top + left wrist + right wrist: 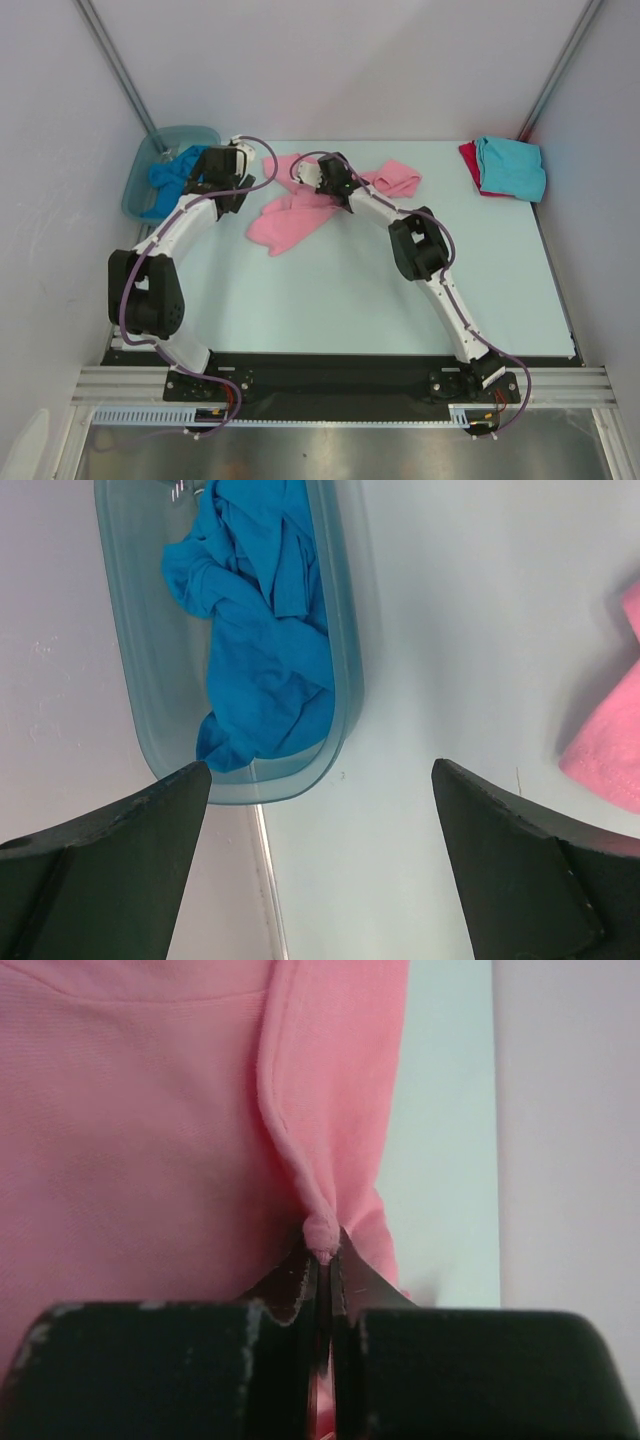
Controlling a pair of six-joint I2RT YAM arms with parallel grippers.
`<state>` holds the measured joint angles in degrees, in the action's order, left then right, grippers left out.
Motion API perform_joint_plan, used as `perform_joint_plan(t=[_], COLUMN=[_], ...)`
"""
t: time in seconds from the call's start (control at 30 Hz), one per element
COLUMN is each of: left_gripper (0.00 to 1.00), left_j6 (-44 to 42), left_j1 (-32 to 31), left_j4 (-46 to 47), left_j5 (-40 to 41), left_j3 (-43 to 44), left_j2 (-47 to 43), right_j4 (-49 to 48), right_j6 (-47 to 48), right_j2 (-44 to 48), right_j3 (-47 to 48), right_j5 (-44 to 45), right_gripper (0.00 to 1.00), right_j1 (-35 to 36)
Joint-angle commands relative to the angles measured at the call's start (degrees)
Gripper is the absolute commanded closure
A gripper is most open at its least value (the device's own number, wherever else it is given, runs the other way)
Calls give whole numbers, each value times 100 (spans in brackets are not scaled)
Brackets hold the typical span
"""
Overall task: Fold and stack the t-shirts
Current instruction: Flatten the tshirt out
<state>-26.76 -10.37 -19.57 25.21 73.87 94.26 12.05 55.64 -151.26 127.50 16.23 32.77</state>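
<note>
A large light pink t-shirt [290,215] lies crumpled at the middle back of the table. My right gripper [318,178] is down on its upper edge. In the right wrist view the right gripper [325,1255] is shut on a pinched fold of the pink t-shirt [140,1110]. My left gripper [232,196] hovers between the tub and the pink cloth. In its wrist view the left gripper [320,765] is open with nothing between its fingers. A bright blue t-shirt [260,630] lies bunched in the tub. A turquoise t-shirt [512,165] sits folded on a red one [468,160] at the back right.
The translucent grey-blue plastic tub [140,190] stands at the back left corner, its rim [345,680] just ahead of my left fingers. An edge of the pink t-shirt [610,750] shows at the right of the left wrist view. Walls close in the table on three sides.
</note>
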Motion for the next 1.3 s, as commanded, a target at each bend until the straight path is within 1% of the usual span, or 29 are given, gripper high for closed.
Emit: perform_joint_plan(t=[0.0,0.13,0.2,0.37,0.5,0.57,0.6,0.63,0.67,0.7,0.73,0.77,0.8,0.83,0.9,0.93,1.0,1.03,1.1,1.13,1.17,1.27], left_gripper=[1,1,1,1,1,1,1,1,1,1,1,1,1,1,1,1,1,1,1,2,1,2], left_j6=[154,163,171,172,23,-135,-188,-319,-399,-461,-574,-636,-698,-760,-848,-883,-953,-1014,-1120,-1216,-1278,-1542], left_j1=[-26,-61,-96,-193,-272,-281,-290,-290,-290,-299,-299,-299,-299,-308,-308,-299,-299,-299,-308,-299,-308,-299], left_j4=[33,-2,-3,-29,-29,-64,-134,-161,-204,-266,-284,-319,-380,-381,-511,-539,-670,-714,-906,-995,-1057,-1373], left_j5=[-86,-183,-236,-368,-648,-911,-1026,-1253,-1377,-1448,-1553,-1624,-1686,-1712,-1826,-1870,-2090,-2178,-2467,-2477,-2677,-3065], left_j3=[242,198,198,233,260,269,304,304,330,365,374,400,470,497,680,751,935,998,1164,1226,1270,1429], left_j2=[-13,-30,-22,5,5,5,14,14,22,49,58,75,101,136,216,268,330,374,453,497,575,707], right_j4=[-299,-1106,-1344,-1565,-1715,-1444,-1243,-623,-286,170,740,998,1366,2101,2947,3657,4232,4731,5164,5610,5832,6589], right_j6=[114,719,984,1300,1371,1249,1056,941,845,765,677,650,615,545,510,510,527,545,527,527,536,554], right_j2=[729,1098,1318,1905,2450,2767,3091,3250,3391,3558,3812,3954,4051,4200,4254,4263,4272,4272,4263,4245,4237,4166], right_j3=[-41,-94,-103,-392,-1155,-1411,-1508,-1727,-1798,-1843,-2034,-2106,-2141,-2151,-2081,-2063,-2054,-2045,-1967,-1931,-1905,-1896], right_j5=[678,1294,1540,1848,1989,1955,1806,1700,1604,1246,1138,1041,736,585,128,30,-189,-242,-461,-541,-611,-647], right_gripper=[100,100,100,100,100,100,100,100,100,100,100,100,100,100,100,100,100,100,100,100,100,100], right_j1=[-69,-209,-324,-728,-965,-1018,-1019,-1019,-1019,-1027,-1019,-1036,-1062,-1089,-1141,-1150,-1177,-1194,-1212,-1221,-1238,-1282])
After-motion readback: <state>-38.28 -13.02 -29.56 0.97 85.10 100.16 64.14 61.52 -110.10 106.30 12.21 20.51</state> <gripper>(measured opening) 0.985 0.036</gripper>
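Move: The right fingers already hold the pink t-shirt near the far table edge; the bare table it is carried over lies about 20 cm right and 17 cm back. The loose right end lies some 15 cm right and 7 cm back; the near-left flap 12 cm left and 21 cm back; the folded teal shirt 42 cm right, 3 cm back. From the open left hand, that flap is roughly 12 cm right, 6 cm back and 14 cm below; the blue bin 11 cm left, 5 cm ahead. Keeping its pinch on the pink t-shirt, the right hand swings up some 23 cm and right about 20 cm, then pulls back 18 cm while sinking partway; its fingers first tip up, then well down. The left hand, still open and touching nothing, slides about 9 cm right towards the near-left flap, turning clockwise nearly 30 degrees. ##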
